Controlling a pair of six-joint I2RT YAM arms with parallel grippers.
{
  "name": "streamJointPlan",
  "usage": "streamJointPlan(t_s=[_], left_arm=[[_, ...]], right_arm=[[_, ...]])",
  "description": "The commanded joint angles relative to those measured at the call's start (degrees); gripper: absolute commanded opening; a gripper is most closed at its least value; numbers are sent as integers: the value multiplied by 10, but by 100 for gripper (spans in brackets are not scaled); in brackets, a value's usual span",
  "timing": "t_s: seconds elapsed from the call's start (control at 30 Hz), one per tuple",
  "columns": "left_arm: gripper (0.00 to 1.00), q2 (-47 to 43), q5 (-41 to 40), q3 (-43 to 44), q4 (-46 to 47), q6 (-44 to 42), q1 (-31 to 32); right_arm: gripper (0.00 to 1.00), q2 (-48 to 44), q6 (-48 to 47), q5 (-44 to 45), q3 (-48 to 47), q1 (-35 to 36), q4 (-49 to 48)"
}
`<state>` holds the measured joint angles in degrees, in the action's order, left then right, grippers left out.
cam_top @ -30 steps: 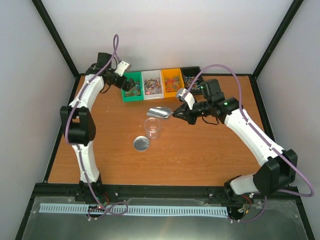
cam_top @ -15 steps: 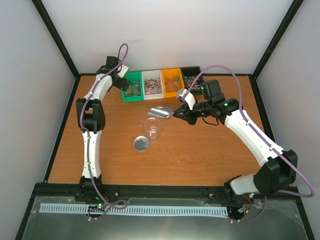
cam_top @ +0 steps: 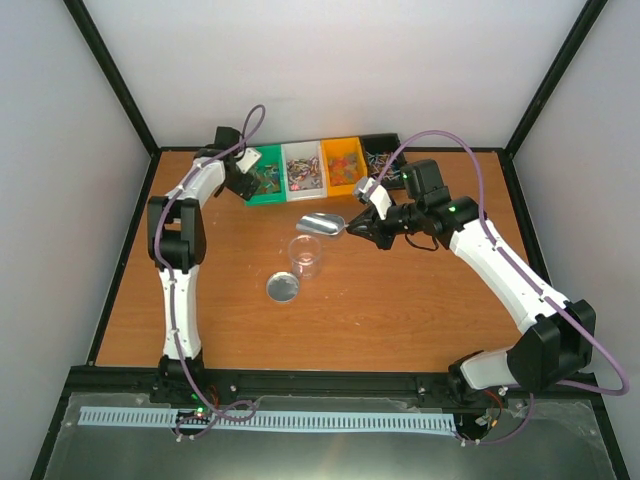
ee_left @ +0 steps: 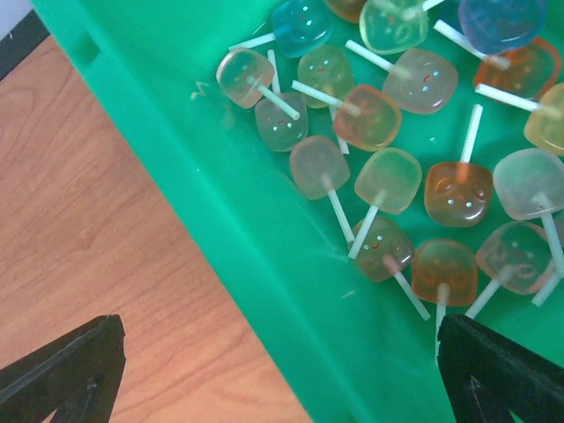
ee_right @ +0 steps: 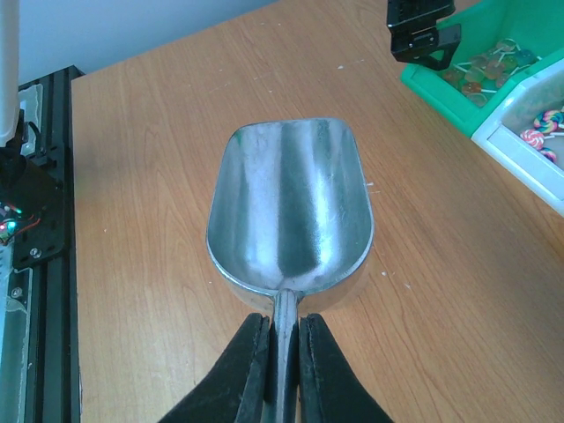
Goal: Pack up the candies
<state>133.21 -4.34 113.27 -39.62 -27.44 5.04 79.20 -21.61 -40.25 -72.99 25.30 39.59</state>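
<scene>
The candies (ee_left: pixel 388 176) are small translucent lollipop cubes on white sticks, lying in a green bin (ee_left: pixel 264 264). My left gripper (ee_left: pixel 282 388) hangs open close above that bin's left wall, one finger over the wood and the other over the candies. In the top view this gripper (cam_top: pixel 244 178) is at the green bin's (cam_top: pixel 262 192) left end. My right gripper (ee_right: pixel 282 352) is shut on the handle of an empty metal scoop (ee_right: pixel 291 207), held above the table just beyond a clear jar (cam_top: pixel 305 256).
A white bin (cam_top: pixel 304 172), an orange bin (cam_top: pixel 342 166) and a black bin (cam_top: pixel 380 155), all holding sweets, line the back edge beside the green one. The jar's round silver lid (cam_top: pixel 284 287) lies on the wood in front of the jar.
My left arm has lowered its gripper over the green bin's left end. The right arm and the scoop have stayed still.
</scene>
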Motion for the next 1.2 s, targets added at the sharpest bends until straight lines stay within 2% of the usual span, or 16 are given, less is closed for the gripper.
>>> streamJointPlan(t_s=[0.0, 0.27, 0.5, 0.77, 0.97, 1.17], left_arm=[[98, -45, -25, -49, -28, -46, 0], [98, -153, -18, -204, -8, -13, 22], [99, -239, 45, -350, -16, 51, 55], [100, -333, 107, -444, -51, 58, 70], [100, -372, 124, -436, -82, 46, 68], [100, -377, 178, -355, -136, 25, 26]], right_arm=[[3, -17, 1, -2, -7, -4, -10], [3, -16, 5, 31, -2, -4, -17], [3, 0, 18, 77, -1, -10, -30], [3, 18, 28, 127, -7, -45, -40], [3, 66, 9, 159, -44, -110, -36], [3, 145, -41, 188, -121, -169, 0]])
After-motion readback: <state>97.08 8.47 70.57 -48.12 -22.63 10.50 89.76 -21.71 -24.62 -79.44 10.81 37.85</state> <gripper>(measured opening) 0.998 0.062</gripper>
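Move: The green tray's middle lies about 6 cm ahead and 6 cm right of the open left gripper, which is low at its near left corner. The white tray adjoins it, 6 cm ahead and 18 cm right. The jar is 24 cm back and 18 cm right. From the right gripper, holding the scoop, the black tray is some 37 cm ahead, 11 cm right and 22 cm lower; the orange tray lies straight ahead at 37 cm, the jar 5 cm ahead and 12 cm left. Drag the green tray's near left corner back towards the robot with the left gripper's open fingers, one reaching inside the tray: about 22 cm back, veering some 5 cm right, steepening the fingers and rising slightly at the end. After a brief hold, swing the right gripper with the scoop forward and right towards the black tray, sinking a little and turning some 25 degrees clockwise; keep the grip shut. ##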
